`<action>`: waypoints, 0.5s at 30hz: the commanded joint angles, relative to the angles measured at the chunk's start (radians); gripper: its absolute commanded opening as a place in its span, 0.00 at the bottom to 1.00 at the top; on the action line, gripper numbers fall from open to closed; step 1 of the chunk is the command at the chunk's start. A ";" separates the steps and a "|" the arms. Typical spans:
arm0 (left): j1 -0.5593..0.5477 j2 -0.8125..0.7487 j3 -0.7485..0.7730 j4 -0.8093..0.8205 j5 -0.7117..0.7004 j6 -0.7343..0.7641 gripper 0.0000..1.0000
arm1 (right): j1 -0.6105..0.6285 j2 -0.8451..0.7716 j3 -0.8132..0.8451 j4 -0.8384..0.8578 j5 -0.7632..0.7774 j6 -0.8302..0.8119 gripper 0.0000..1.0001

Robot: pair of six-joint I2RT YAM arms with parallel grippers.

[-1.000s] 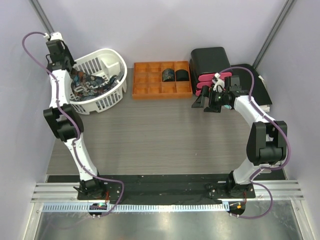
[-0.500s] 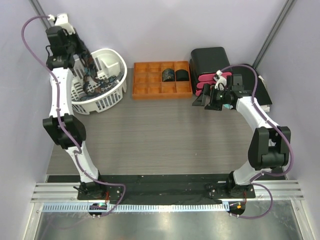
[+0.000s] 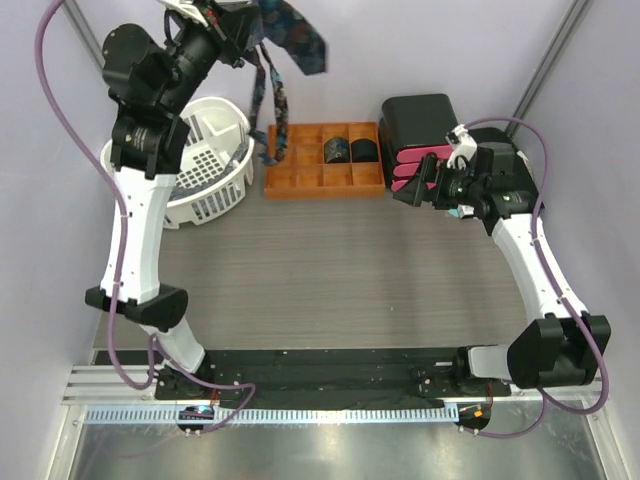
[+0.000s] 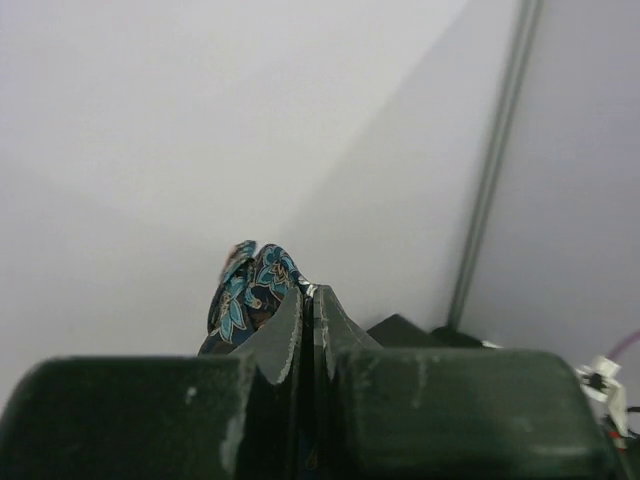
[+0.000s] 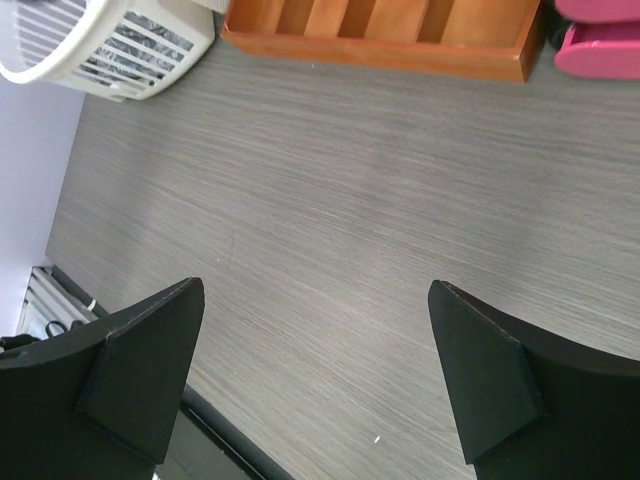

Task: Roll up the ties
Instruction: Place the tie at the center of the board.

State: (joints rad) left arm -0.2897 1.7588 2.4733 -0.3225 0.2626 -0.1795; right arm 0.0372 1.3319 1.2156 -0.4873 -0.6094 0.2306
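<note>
My left gripper is raised high above the white basket and is shut on a dark blue patterned tie. The tie's narrow part hangs down in a loop over the gap between the basket and the orange tray. In the left wrist view the jaws are pressed together, with the tie's teal print bunched just beyond them. Two rolled ties sit in the orange tray's middle-row compartments. My right gripper hovers open over the table near the tray's right end, with nothing between its fingers.
The orange divided tray stands at the back centre. A black box and pink items lie behind my right gripper. In the right wrist view the basket, the tray's edge and a pink item line the top.
My left arm has risen out of the basket and swung right, pulling one tie up into the air. The right arm has shifted slightly right, its gripper still open.
</note>
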 commanded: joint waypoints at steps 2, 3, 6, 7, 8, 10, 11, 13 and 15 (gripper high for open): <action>-0.035 -0.119 -0.156 0.065 0.061 -0.155 0.00 | -0.002 -0.097 -0.007 0.006 0.042 -0.017 1.00; -0.037 -0.139 -0.206 0.060 0.110 -0.172 0.00 | -0.002 -0.105 -0.014 0.003 0.048 -0.022 1.00; -0.035 -0.241 -0.478 0.043 0.205 -0.253 0.07 | -0.002 -0.129 -0.027 -0.011 0.063 -0.034 1.00; -0.034 -0.309 -0.558 0.016 0.225 -0.253 0.22 | -0.002 -0.135 -0.031 -0.019 0.063 -0.052 1.00; -0.025 -0.343 -0.730 -0.010 0.216 -0.246 0.66 | -0.002 -0.140 -0.033 -0.026 0.065 -0.060 1.00; 0.007 -0.409 -0.894 -0.079 0.161 -0.152 0.99 | -0.002 -0.161 -0.047 -0.054 0.073 -0.101 1.00; 0.053 -0.457 -1.022 -0.104 0.109 -0.059 1.00 | -0.003 -0.172 -0.062 -0.075 0.071 -0.115 1.00; 0.137 -0.493 -1.123 -0.144 0.206 -0.002 1.00 | -0.003 -0.200 -0.080 -0.099 0.063 -0.148 1.00; 0.230 -0.521 -1.192 -0.216 0.324 0.156 1.00 | -0.003 -0.212 -0.114 -0.137 0.031 -0.204 1.00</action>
State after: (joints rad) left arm -0.2146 1.3148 1.3979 -0.3874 0.4313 -0.2661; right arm 0.0372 1.1728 1.1427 -0.5533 -0.5552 0.1352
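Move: The left hand holds the tie high up, with the bare centre of the board about 60 cm below it, 9 cm back and 11 cm to its right. The wooden tray lies roughly 17 cm ahead, 10 cm to the right and 60 below that hand; the white basket is some 16 cm ahead, 22 cm to the left and 53 below. From the open right hand, the board's centre lies around 17 cm left, 2 cm back and 24 below. Back by about 6 cm and slightly up, the left hand checks its fling with the tie still pinched, then opens its fingers wide and lets go high over the board. It plunges towards the table, ending some 30 cm lower with its fingers tipped down about 40 degrees. The right hand, still open, eases back a few centimetres. ##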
